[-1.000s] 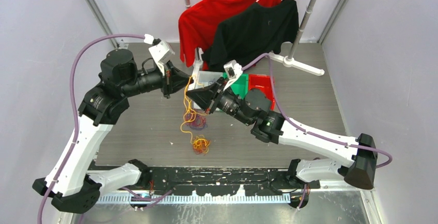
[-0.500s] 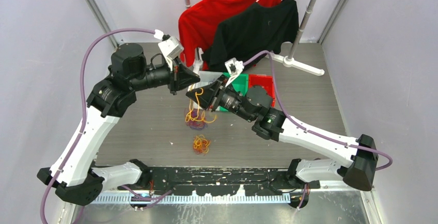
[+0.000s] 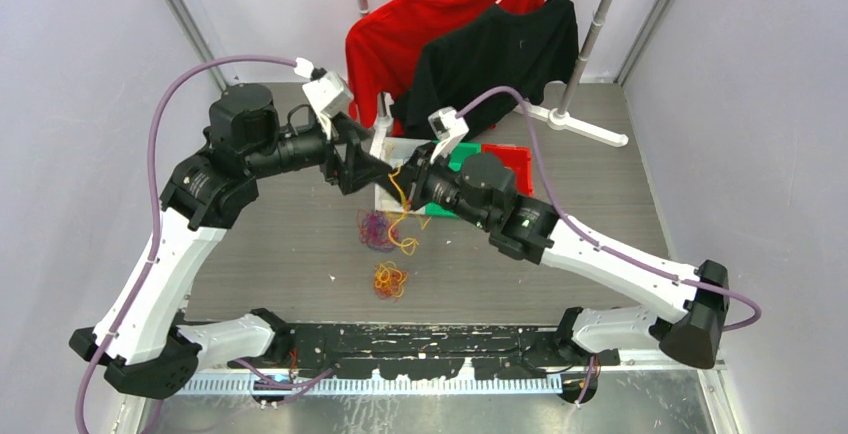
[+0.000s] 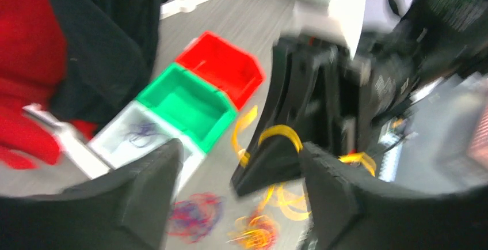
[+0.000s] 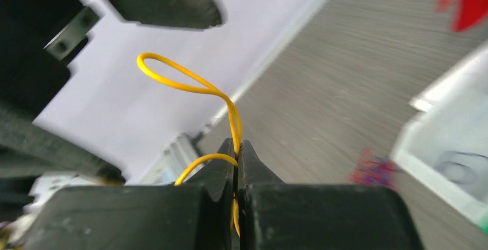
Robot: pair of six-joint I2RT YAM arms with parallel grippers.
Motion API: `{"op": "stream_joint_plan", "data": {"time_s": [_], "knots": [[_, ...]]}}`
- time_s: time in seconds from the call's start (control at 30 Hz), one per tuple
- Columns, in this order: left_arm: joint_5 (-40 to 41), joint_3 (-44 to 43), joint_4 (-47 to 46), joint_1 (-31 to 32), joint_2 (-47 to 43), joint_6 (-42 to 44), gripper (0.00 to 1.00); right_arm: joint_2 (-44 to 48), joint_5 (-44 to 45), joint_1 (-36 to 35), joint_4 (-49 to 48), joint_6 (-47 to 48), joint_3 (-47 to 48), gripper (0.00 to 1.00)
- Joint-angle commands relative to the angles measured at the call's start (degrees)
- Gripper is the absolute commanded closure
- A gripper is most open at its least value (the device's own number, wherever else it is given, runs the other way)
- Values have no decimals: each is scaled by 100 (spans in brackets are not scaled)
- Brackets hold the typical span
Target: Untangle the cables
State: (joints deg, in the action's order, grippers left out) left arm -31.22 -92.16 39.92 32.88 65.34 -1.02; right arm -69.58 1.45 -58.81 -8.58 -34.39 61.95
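Observation:
My right gripper point(image 3: 403, 179) point(image 5: 237, 144) is shut on a thin yellow cable point(image 5: 190, 86) that loops above its tips and hangs in the air above the table point(image 3: 404, 234). My left gripper point(image 3: 372, 169) point(image 4: 240, 149) faces it tip to tip, open and holding nothing. In the left wrist view the yellow cable point(image 4: 279, 132) drapes over the right gripper's black finger. Below on the table lie a purple and dark red bunch point(image 3: 375, 230) point(image 4: 194, 216) and a yellow-orange bunch point(image 3: 389, 280) point(image 4: 260, 234).
A white bin point(image 3: 392, 197) point(image 4: 109, 140) holding purple wires, a green bin point(image 3: 464, 159) point(image 4: 185, 101) and a red bin point(image 3: 506, 162) point(image 4: 221, 68) stand in a row behind the grippers. A rack with a red shirt point(image 3: 395, 34) and a black shirt point(image 3: 495, 54) stands at the back.
My left gripper has opened and let go of the yellow cable. The right gripper stayed shut on the cable, which now hangs from it alone.

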Motion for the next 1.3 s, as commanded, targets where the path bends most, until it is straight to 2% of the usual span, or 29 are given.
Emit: {"op": "stream_joint_plan", "data": {"time_s": [0.0, 0.03, 0.1, 0.17, 0.3, 0.43, 0.73, 0.93, 1.07, 1.27], "knots": [[647, -206, 564, 15, -116, 669, 7, 347, 1317, 552, 2228, 797, 925, 99], [836, -251, 688, 18, -85, 805, 1, 345, 1665, 706, 2658, 908, 1040, 99], [1322, -359, 1111, 16, 9, 1014, 1, 389, 2257, 1109, 3342, 1079, 1075, 99], [1797, -420, 1317, 16, 52, 1229, 1, 490, 2813, 1502, 3610, 1226, 894, 99], [2291, -240, 1395, 6, -85, 1504, 1, 589, 4096, 2162, 3733, 1398, 576, 99], [2477, -180, 1646, 7, -127, 1622, 1, 427, 4531, 2655, 3663, 1496, 486, 99], [2665, 139, 1709, 6, -330, 1663, 1, -429, 3990, 3218, 3012, 1346, 617, 99], [2415, 26, 1919, 9, -355, 1599, 1, -1232, 3923, 3402, 2730, 1382, 804, 99], [2415, -23, 1963, 8, -352, 1610, 1, -1519, 3971, 3602, 2457, 1349, 845, 99], [2398, -76, 1928, 8, -331, 1596, 1, -1827, 3552, 3863, 2235, 1100, 1066, 99]]}}
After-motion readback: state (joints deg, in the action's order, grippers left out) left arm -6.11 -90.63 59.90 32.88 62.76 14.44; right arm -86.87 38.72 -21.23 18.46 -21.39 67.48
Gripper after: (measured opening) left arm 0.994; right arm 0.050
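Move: The yellow cable is pinched in the right hand; the red bin it is taken to lies about 15 cm ahead of that hand, some 25 cm to its right and 33 cm below. The green bin adjoins it, roughly 10 cm to the red bin's left. The purple-and-red tangle lies about 5 cm ahead of the right hand, 3 cm left and 35 cm below. From the left hand the red bin is some 13 cm ahead, 31 cm right and 40 cm down. The yellow cable, still pinched in the shut right fingers, is swept about 30 cm right and 20 cm forward to the red bin, then lowered steeply late on, some 17 cm in all, as the wrist swings clockwise about 65 degrees and tips downward. The left fingers, already half open, spread fully as that hand backs off left and down, roughly 9 and 8 cm. ##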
